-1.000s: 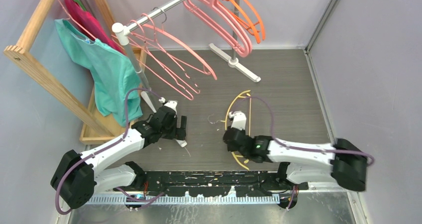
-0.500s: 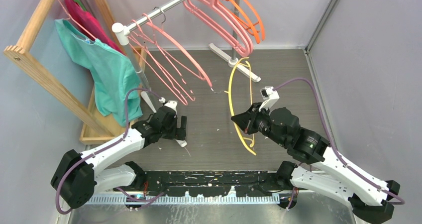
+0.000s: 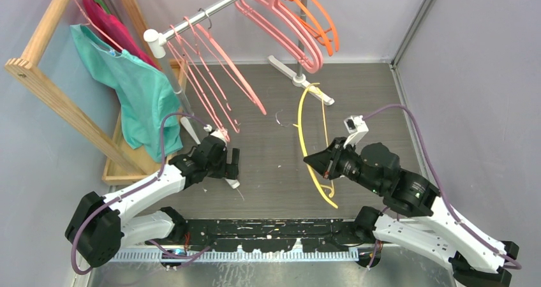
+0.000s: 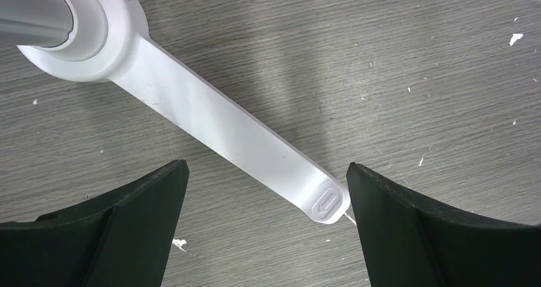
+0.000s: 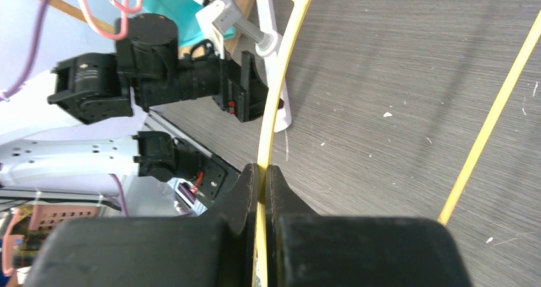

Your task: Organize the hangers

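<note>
My right gripper [image 3: 312, 161] is shut on a thin yellow hanger [image 3: 301, 124] and holds it in the air above the table; in the right wrist view [image 5: 261, 172] the yellow wire [image 5: 284, 76] runs between the closed jaws. Its metal hook [image 3: 279, 118] points left toward the rail. Several thin pink hangers [image 3: 210, 76] hang at the near end of the silver rail [image 3: 210, 9]. Thick pink hangers [image 3: 281, 25] and orange hangers [image 3: 319, 16] hang at its far end. My left gripper [image 3: 233, 166] is open and empty, low over the rack's white foot [image 4: 229, 137].
A wooden rack [image 3: 48, 92] at the left holds a thin pink hanger with teal [image 3: 137, 95] and magenta garments. The rail stand's second white foot [image 3: 300, 80] lies at the back centre. Grey walls close in the right side and the back.
My right arm has lifted the yellow hanger off the table and carried it up and to the right. The thin pink hangers are swinging. The left arm has not moved.
</note>
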{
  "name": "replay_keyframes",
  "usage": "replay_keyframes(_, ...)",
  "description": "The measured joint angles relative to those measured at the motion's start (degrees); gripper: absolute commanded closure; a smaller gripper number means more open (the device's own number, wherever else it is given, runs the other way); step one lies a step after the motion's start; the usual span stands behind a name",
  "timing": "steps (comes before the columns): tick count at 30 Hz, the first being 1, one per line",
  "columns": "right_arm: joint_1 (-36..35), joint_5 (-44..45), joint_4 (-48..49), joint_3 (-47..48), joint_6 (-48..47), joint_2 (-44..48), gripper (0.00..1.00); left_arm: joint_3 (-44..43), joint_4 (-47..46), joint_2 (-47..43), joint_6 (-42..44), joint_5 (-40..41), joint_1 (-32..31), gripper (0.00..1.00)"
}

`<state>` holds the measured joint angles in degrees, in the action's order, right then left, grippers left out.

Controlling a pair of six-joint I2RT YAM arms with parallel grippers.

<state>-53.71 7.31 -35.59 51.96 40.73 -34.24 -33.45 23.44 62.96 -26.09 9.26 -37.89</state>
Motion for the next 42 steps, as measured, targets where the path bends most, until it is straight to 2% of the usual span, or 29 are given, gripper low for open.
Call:
replay_keyframes(6,0.11,-1.33,-0.09,4.87,2.08,0.57,0.99,-0.76,0.39,0.83,0.33,0.22,0.0,0.02)
replay_keyframes(17,0.11,-5.09,0.24,15.87,6.93,-5.29,0.99,-3.06,0.79,2.27,1.27,0.44,0.0,0.02)
replay_keyframes(28,0.11,-8.83,1.4,16.02,11.87,-8.09,0.99,-3.06,0.83,0.04,1.27,0.44,0.0,0.02)
replay_keyframes(36,0.11,-12.48,6.43,13.6,15.26,-7.85,0.99,-3.06,0.83,-0.02,1.25,0.42,0.0,0.02)
replay_keyframes(42,0.11,-14.8,10.25,14.62,15.87,-11.02,0.99,-2.99,0.79,-0.02,1.25,0.42,0.0,0.02)
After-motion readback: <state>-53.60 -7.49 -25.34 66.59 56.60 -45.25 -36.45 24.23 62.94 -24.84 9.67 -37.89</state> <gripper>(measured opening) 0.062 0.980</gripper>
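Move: The right hand already holds the yellow hanger clear of the table. The open stretch of clothes rail between the two pink groups lies about 28 cm ahead, 20 cm left and 20 cm above it. From that hand, the thin pink hangers are roughly 25 cm ahead and 30 cm left, the thick pink ones 34 cm ahead and 10 cm left, both about 10 cm higher. From the left hand, that rail stretch is some 21 cm ahead, 5 cm right and 42 cm up. Still pinching the yellow hanger by its side in shut fingers, the right hand lifts it about 12 cm, almost straight up at first and then chiefly left, some 6 cm, towards the open stretch of rail, easing back slightly. The wrist rolls steadily, left side rising, with some counter-clockwise turn, about 25 degrees in all. ##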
